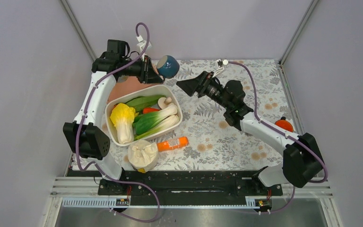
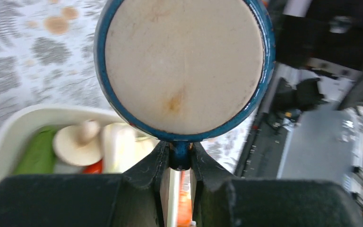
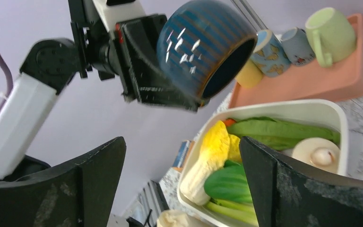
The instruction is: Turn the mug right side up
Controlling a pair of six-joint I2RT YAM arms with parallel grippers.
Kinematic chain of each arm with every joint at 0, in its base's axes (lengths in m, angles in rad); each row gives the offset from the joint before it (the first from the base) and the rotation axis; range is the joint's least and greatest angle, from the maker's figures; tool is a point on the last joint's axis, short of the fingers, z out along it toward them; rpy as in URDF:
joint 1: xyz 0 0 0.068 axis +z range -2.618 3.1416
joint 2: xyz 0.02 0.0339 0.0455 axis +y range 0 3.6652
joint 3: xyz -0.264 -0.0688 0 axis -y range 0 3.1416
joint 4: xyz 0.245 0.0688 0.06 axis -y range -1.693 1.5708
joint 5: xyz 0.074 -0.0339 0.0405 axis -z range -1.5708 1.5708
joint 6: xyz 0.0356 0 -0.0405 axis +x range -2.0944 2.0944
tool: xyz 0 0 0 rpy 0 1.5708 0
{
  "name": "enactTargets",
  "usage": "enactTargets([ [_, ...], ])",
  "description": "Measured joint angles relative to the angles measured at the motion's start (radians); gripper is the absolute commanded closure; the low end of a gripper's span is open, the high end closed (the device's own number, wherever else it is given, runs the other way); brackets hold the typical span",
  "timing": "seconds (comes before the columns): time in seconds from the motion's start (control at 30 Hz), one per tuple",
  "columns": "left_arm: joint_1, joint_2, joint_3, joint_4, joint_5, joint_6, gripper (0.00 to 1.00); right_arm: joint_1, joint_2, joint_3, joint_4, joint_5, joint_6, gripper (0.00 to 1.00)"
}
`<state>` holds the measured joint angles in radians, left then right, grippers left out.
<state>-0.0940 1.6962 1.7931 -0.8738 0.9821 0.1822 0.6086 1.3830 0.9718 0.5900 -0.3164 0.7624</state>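
The mug [image 1: 168, 66] is dark blue with faint stripes and hangs in the air at the back of the table, lying on its side. My left gripper [image 1: 154, 70] is shut on its handle [image 2: 180, 158]. The left wrist view is filled by the mug's cream unglazed base [image 2: 184, 66]. In the right wrist view the mug [image 3: 201, 45] shows its dark opening turned to the right and slightly down. My right gripper [image 1: 189, 86] stands wide open a short way right of the mug, pointing at it. Nothing lies between its fingers [image 3: 283, 189].
A white tub [image 1: 115, 102] of vegetables sits just below the mug. Behind it, a pink tray [image 3: 312, 82] holds several small cups. An orange tube [image 1: 172, 144] and a cream cloth bundle [image 1: 142, 155] lie near the front. An orange object [image 1: 284, 125] sits at the right edge.
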Motion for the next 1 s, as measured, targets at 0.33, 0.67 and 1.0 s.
enactTargets([
  [0.33, -0.107, -0.052, -0.003, -0.017, 0.138, -0.063, 1.0, 0.0, 0.121, 0.039, 0.281, -0.008, 0.182, 0.2],
  [0.67, -0.143, -0.05, -0.063, 0.01, 0.203, -0.086, 0.8, 0.025, 0.157, 0.065, 0.395, -0.06, 0.254, 1.0],
  [1.0, -0.062, -0.053, -0.125, -0.018, 0.059, 0.008, 0.01, -0.023, -0.042, 0.0, -0.114, 0.153, -0.053, 1.0],
])
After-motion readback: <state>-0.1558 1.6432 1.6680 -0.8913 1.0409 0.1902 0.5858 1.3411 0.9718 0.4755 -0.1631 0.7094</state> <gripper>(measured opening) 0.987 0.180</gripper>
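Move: The blue mug, still pinched by its handle in the left fingers, has its middle about 4 cm ahead, 4 cm right and 4 cm above that hand. From the open right hand it lies some 12 cm to the left and 8 cm ahead, nearly level. Down below the right hand by about 28 cm are the mushroom, 14 cm left and 11 cm ahead, and the orange bottle, 8 cm left and 10 cm back. The blue mug is carried back and to the right by the left hand, roughly 7 cm each way, towards the right hand, which rises about 6 cm, rolls some 15 degrees and shuts its fingers on the mug's wall at the rim. The left fingers then open wide, letting go of the handle, and that hand backs off left and forward while the right draws the mug down and right, slightly forward, turning clockwise. ##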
